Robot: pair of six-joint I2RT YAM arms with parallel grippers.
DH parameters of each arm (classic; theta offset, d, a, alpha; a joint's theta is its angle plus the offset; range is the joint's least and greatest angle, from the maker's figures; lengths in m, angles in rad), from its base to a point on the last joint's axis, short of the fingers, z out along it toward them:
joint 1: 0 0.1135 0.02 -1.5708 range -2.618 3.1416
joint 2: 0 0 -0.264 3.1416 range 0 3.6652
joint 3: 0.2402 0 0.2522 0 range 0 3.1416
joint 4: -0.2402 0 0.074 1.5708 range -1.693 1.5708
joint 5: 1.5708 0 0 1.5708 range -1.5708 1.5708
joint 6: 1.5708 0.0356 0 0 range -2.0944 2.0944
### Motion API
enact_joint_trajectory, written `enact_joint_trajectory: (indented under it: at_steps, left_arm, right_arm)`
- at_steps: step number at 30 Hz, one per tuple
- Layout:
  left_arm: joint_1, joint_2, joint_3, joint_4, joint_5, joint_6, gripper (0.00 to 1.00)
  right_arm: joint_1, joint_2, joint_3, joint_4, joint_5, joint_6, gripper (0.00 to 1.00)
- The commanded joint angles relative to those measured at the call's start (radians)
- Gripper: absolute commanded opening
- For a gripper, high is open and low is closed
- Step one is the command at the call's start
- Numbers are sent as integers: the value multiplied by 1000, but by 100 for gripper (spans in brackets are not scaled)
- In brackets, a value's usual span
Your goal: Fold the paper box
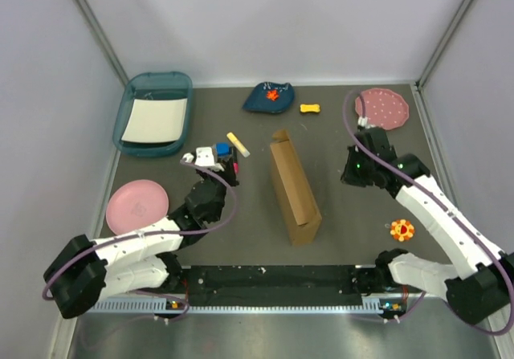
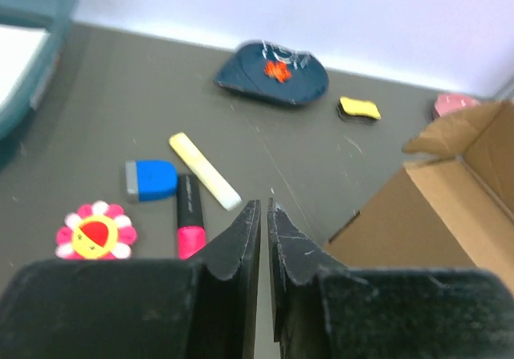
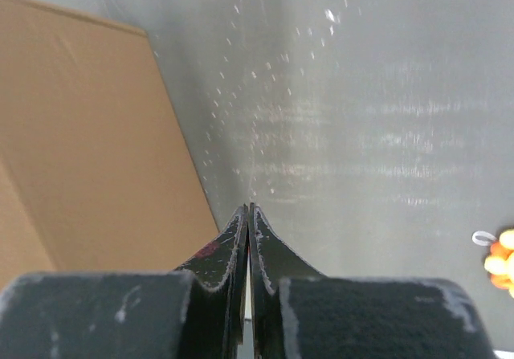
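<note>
The paper box (image 1: 293, 189) is plain brown cardboard and stands on edge as a narrow slab in the middle of the table. In the left wrist view an open corner with raised flaps (image 2: 426, 222) shows to the right of my fingers. The right wrist view has a flat brown wall of the box (image 3: 80, 134) on its left. My left gripper (image 1: 227, 178) (image 2: 263, 206) hovers left of the box, jaws almost together with only a thin slit and nothing in it. My right gripper (image 1: 351, 174) (image 3: 248, 208) is right of the box, shut and empty.
By my left gripper lie a pink-and-black marker (image 2: 189, 224), a blue eraser (image 2: 152, 179), a yellow stick (image 2: 204, 170) and a flower toy (image 2: 95, 232). A teal tray (image 1: 128, 110), two pink plates (image 1: 138, 205) (image 1: 384, 108), a dark blue pouch (image 1: 269, 96), a yellow toy (image 1: 310, 108) and an orange toy (image 1: 401, 230) ring the table.
</note>
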Motion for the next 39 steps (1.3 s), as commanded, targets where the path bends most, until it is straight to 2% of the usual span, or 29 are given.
enact_joint_trajectory:
  at_steps: [1, 4, 11, 18, 23, 26, 28, 29, 31, 32, 33, 35, 36, 38, 39]
  left_arm:
    - [61, 18, 35, -197, 248, -214, 13]
    - [108, 85, 116, -277, 322, -261, 16]
    - [252, 298, 250, -222, 517, -363, 19]
    - [383, 512, 379, -196, 685, -413, 18]
    - [433, 633, 460, -175, 823, -430, 18]
    - [446, 633, 453, -204, 867, -423, 18]
    - [446, 541, 398, -187, 799, -424, 17]
    - [446, 497, 317, -178, 773, -439, 16]
    - [444, 356, 246, -184, 668, -475, 16]
    - [444, 308, 203, -252, 640, -487, 16]
    - [444, 224, 190, -300, 620, -502, 16]
    - [443, 147, 161, -419, 598, -512, 16]
    - [440, 77, 150, -449, 600, -515, 17]
    - [440, 5, 112, -492, 610, -521, 17]
    - [438, -67, 98, -521, 614, -525, 17]
  right_arm:
    - [-2, -156, -138, 86, -16, 60, 0]
    - [-2, -265, -247, 131, -34, 109, 0]
    - [-3, -416, -457, 192, -97, 204, 0]
    - [3, -582, -609, 263, -241, 322, 0]
    - [6, -657, -650, 250, -246, 358, 0]
    - [6, -572, -618, 269, -208, 336, 0]
    - [0, -522, -601, 308, -142, 316, 0]
    - [-11, -455, -586, 337, -125, 313, 0]
    - [-57, -372, -577, 486, -155, 307, 0]
    - [-127, -282, -575, 538, -180, 312, 0]
    - [-175, -219, -581, 709, -274, 329, 0]
    - [-263, -96, -566, 890, -388, 341, 0]
    - [-272, 51, -540, 945, -456, 327, 0]
    - [-276, 200, -415, 1017, -513, 295, 0]
    - [-279, 338, -375, 1049, -624, 284, 0]
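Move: The folded box stands on edge, its middle about 16 cm to the left hand's right, 3 cm back and 13 cm below. The black-and-red marker lies some 6 cm ahead of the left hand and 2 cm left; the yellow stick is 11 cm ahead and 1 cm left; both are about 20 cm below. From the right hand, the box's middle is about 12 cm left, 1 cm ahead and 10 cm below. The left hand reaches about 12 cm forward and nearly as far down, drifting right towards the box's far end while its level fingers tip some 30 degrees downward, then turns back, pulling towards the base, up and to the left, its fingers still almost shut. The right hand, shut throughout, sinks and draws back about 9 cm along the box's right side, then swings forward past where it began, ending some 11 cm lower beside the box, rolled with its left side up and turned a little clockwise. ##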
